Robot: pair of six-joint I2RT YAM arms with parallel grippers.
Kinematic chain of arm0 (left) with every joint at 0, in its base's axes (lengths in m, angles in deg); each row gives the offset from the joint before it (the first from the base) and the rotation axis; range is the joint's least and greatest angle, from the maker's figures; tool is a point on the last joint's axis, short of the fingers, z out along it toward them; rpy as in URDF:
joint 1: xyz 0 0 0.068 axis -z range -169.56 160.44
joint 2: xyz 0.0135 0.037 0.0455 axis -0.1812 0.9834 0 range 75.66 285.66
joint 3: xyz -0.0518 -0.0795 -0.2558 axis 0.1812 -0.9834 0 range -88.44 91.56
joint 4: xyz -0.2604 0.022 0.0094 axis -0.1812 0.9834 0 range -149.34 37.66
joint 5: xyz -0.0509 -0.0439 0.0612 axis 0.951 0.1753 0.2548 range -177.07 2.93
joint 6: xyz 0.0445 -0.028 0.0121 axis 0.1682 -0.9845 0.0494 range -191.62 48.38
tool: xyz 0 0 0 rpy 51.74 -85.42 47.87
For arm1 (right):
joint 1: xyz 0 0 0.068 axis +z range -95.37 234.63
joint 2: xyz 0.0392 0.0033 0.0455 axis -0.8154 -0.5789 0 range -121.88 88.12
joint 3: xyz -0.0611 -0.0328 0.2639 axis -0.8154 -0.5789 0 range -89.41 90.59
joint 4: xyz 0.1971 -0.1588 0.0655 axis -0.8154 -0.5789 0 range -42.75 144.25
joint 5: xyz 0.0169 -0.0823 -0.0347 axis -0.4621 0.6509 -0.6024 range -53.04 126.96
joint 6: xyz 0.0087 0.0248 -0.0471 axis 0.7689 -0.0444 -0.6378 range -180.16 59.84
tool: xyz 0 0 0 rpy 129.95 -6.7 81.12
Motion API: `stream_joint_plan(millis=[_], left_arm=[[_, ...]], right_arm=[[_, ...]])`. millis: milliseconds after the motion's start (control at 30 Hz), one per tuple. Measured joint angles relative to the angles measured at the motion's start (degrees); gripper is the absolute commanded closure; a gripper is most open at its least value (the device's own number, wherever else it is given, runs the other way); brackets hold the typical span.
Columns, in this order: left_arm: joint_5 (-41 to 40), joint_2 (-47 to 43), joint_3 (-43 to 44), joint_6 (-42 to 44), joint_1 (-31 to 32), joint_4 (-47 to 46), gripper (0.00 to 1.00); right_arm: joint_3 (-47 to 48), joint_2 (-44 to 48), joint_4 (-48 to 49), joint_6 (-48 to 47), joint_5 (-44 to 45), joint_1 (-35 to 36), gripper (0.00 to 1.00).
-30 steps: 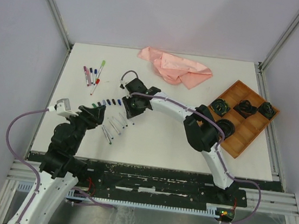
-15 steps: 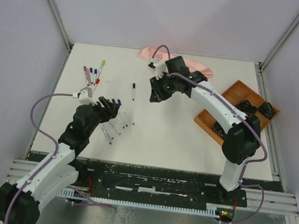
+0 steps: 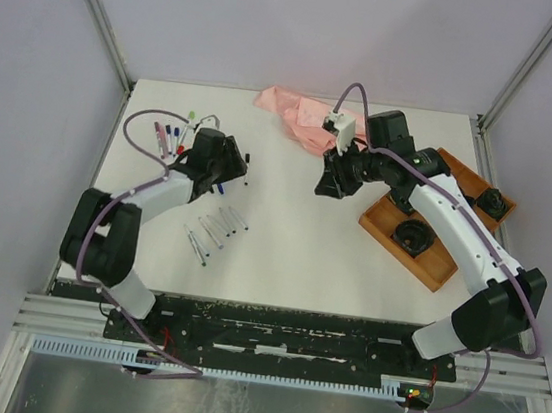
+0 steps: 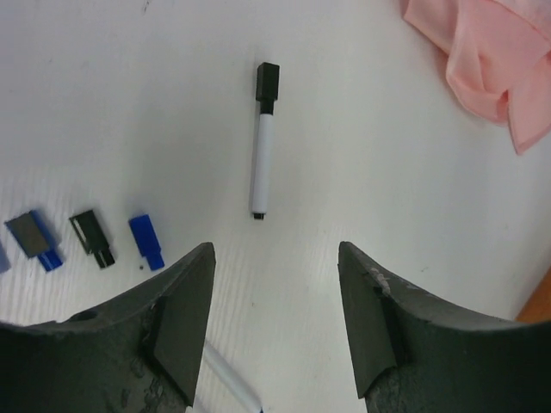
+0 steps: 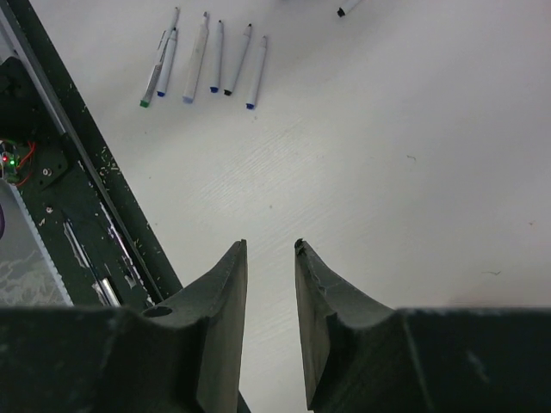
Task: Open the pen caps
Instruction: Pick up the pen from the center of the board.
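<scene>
A white pen with a black cap (image 4: 262, 146) lies alone on the table, also visible as the black-capped pen (image 3: 246, 168) from above. My left gripper (image 4: 275, 258) hangs open just short of it, nothing between the jaws; from above the left gripper (image 3: 230, 171) sits beside the pen. Loose pen caps lie to its left: a blue cap (image 4: 146, 242), a black cap (image 4: 92, 238) and another blue cap (image 4: 34, 239). My right gripper (image 5: 270, 245) is narrowly open and empty over bare table; the right gripper (image 3: 327, 185) is right of the pen.
Several uncapped white barrels (image 3: 214, 233) lie in a row near the front, seen too as the barrels (image 5: 207, 56). Capped pens (image 3: 171, 137) lie at the back left. A pink cloth (image 3: 312, 120) is at the back. A wooden tray (image 3: 431, 271) with black items stands right.
My left arm swung from the front left up to the black-capped pen, its jaws narrowing a little. My right arm drew back to the right, away from the caps and that pen.
</scene>
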Motion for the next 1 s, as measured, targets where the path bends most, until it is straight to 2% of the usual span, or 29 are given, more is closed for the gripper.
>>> stream_joint_plan(millis=[200,333,367,667,1000], left_arm=[[-2.14,19.19,20.76,4.20,0.87,11.78,0.39],[-7.37,26.99,29.77,7.54,3.17,19.80,0.39],[-8.59,28.28,31.52,8.44,3.74,21.55,0.42],[-13.31,34.53,41.62,12.94,5.05,30.08,0.69],[-11.87,38.16,45.33,14.43,4.83,33.05,0.71]], right_arm=[[-5.05,3.06,0.68,-1.11,-2.99,-2.05,0.64],[-5.31,2.99,0.72,-1.64,-4.90,-2.97,0.64],[-5.31,2.99,0.79,-1.68,-5.27,-3.06,0.64],[-5.57,2.99,0.98,-2.10,-7.58,-3.28,0.64],[-5.81,2.99,1.01,-2.10,-8.61,-3.78,0.64]])
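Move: The capped black pen lies on the board about 9 cm ahead of the left hand, 2 cm to its right and 9 cm below, cap end farther out. Back and left of it lie loose caps: a blue one 2 cm ahead and 6 cm left of this hand, a black one 3 cm farther left. The nearest open pen lies 8 cm behind the hand and 2 cm right. From the right hand, the black pen is some 21 cm ahead, 21 cm left and 23 cm below. Over the black pen's barrel comes the left hand, driving forward about 7 cm and down about 8 cm, the forward run first and then mostly sinking. Its fingers tip some 20 degrees steeper and the wrist rolls left side up by nearly 30; they narrow from two-thirds to about a third open astride the barrel. The right hand eases 2 cm back and right, then waits. ##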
